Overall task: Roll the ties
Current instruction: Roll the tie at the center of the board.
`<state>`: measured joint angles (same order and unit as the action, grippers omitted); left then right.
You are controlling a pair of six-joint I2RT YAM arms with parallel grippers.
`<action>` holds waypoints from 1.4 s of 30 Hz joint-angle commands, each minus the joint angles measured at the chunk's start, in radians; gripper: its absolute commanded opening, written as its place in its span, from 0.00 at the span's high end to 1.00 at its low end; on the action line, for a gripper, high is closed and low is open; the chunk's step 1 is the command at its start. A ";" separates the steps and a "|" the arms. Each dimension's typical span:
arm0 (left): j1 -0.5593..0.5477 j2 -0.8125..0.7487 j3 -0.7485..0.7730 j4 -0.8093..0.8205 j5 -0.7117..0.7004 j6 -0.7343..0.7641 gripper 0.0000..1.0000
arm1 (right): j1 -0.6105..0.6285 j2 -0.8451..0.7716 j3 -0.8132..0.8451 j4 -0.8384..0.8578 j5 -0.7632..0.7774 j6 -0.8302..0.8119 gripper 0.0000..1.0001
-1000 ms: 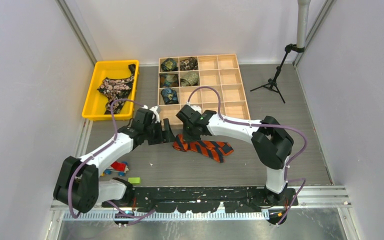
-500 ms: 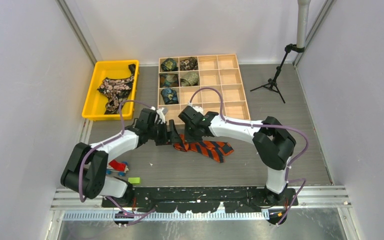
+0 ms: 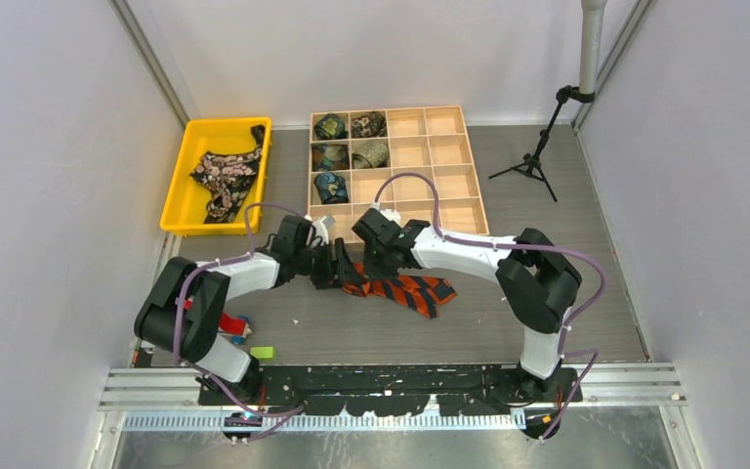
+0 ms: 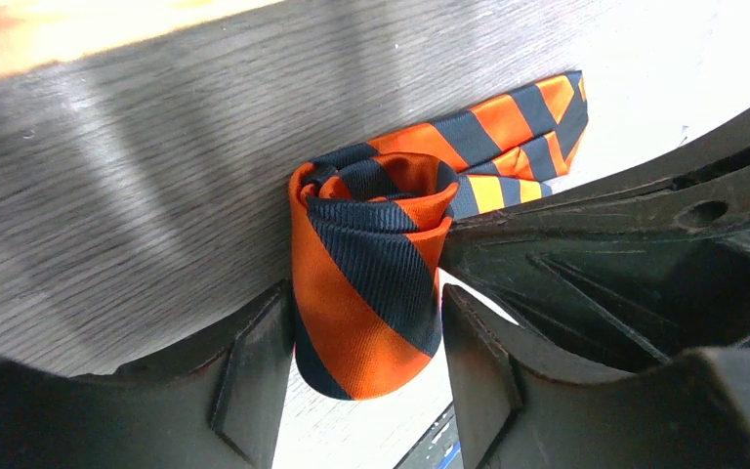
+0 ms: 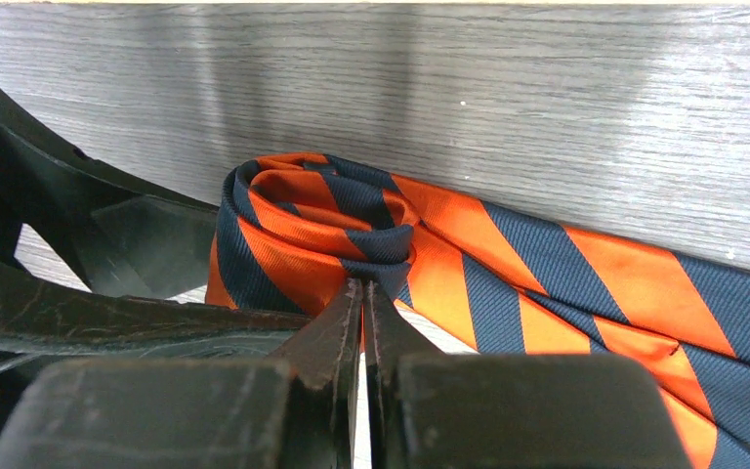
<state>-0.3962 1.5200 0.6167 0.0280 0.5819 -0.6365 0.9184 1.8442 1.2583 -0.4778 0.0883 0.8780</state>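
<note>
An orange-and-black striped tie (image 3: 412,290) lies on the grey table, its left end wound into a small roll (image 4: 371,264). My left gripper (image 4: 366,342) (image 3: 337,266) has the roll between its fingers (image 4: 254,362), one pressed against each side. My right gripper (image 5: 362,289) (image 3: 371,262) comes from the opposite side, shut, its tips at a dark fold on the roll's (image 5: 303,225) outer side. The unrolled tail (image 5: 596,283) stretches to the right. A black tie with pink flowers (image 3: 223,174) lies in the yellow tray (image 3: 178,191).
The wooden compartment box (image 3: 449,161) just behind the grippers holds several small rolled ties (image 3: 352,142) in its left cells. Small toy blocks (image 3: 229,324) and a green block (image 3: 262,352) lie at the front left. A black tripod (image 3: 537,156) stands at the back right.
The left arm has moved right until its gripper straddles the tie's rolled end, and its jaws have narrowed onto the roll. The right gripper has stayed shut at the roll.
</note>
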 commanded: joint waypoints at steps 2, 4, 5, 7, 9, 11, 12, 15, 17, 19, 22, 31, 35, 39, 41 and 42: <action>0.004 0.017 -0.022 0.110 0.061 -0.046 0.47 | -0.006 -0.038 -0.013 0.004 0.018 0.007 0.91; 0.002 0.024 -0.024 0.116 0.062 -0.054 0.53 | -0.006 -0.036 -0.011 0.005 0.019 0.007 0.91; 0.000 0.027 -0.024 0.121 0.062 -0.058 0.56 | -0.006 -0.034 -0.009 0.005 0.018 0.008 0.91; -0.002 0.033 -0.026 0.127 0.060 -0.068 0.62 | -0.007 -0.034 -0.002 0.004 0.016 0.006 0.91; -0.007 0.032 -0.030 0.127 0.057 -0.077 0.67 | -0.010 -0.043 0.006 -0.005 0.019 0.003 0.91; -0.011 0.016 -0.032 0.116 0.051 -0.083 0.70 | -0.015 -0.063 0.008 -0.020 0.028 -0.003 0.91; -0.015 0.008 -0.032 0.101 0.044 -0.083 0.71 | -0.021 -0.081 0.002 -0.023 0.032 -0.007 0.91; -0.022 -0.027 -0.029 0.037 0.012 -0.083 0.72 | -0.056 -0.136 -0.039 -0.023 0.033 -0.011 0.91; -0.026 -0.049 -0.032 0.009 0.003 -0.086 0.73 | -0.088 -0.170 -0.077 -0.017 0.035 -0.012 0.91; -0.029 -0.064 -0.035 -0.009 0.002 -0.088 0.73 | -0.122 -0.190 -0.114 -0.003 0.025 -0.017 0.90; -0.034 -0.083 -0.038 -0.025 -0.001 -0.088 0.73 | -0.161 -0.183 -0.143 0.000 0.019 -0.031 0.90; -0.038 -0.138 -0.047 -0.105 0.006 -0.060 0.73 | -0.169 -0.107 -0.204 -0.002 0.024 -0.021 0.91; -0.038 -0.149 -0.051 -0.133 0.007 -0.041 0.73 | -0.170 -0.091 -0.217 -0.020 0.024 -0.024 0.91; -0.038 -0.173 -0.059 -0.149 0.008 -0.040 0.73 | -0.162 -0.111 -0.253 -0.035 0.030 0.005 0.91; -0.038 -0.191 -0.060 -0.163 0.002 -0.040 0.73 | -0.151 -0.129 -0.274 -0.052 0.032 0.035 0.91; -0.038 -0.200 -0.058 -0.172 0.000 -0.040 0.73 | -0.142 -0.140 -0.281 -0.065 0.038 0.051 0.91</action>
<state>-0.4309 1.3762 0.5640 -0.0990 0.5762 -0.6960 0.7506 1.7378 1.0306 -0.4782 0.1001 0.8783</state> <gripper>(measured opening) 0.342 0.095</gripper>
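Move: The rolled end of the tie already sits between the left hand's open fingers, about 1 cm right and 1 cm below, level with them fore and aft. From the closed right fingers, that roll is some 4 cm left and 2 cm lower. The right hand's next place, the middle of the flat tail, lies about 7 cm right, 3 cm back and 4 cm below it. The wooden box's middle is roughly 23 cm ahead and 12 cm right of the left hand. The tie's roll is pinched by the left fingers, which close from their wide straddle and then draw it back about 3.5 cm with a slight lift. Meanwhile the right hand, fingers kept shut, comes away from the roll, arcs up and forward, swings about 9 cm right, then sinks back down onto the flat tail, turning some 10 degrees clockwise. ##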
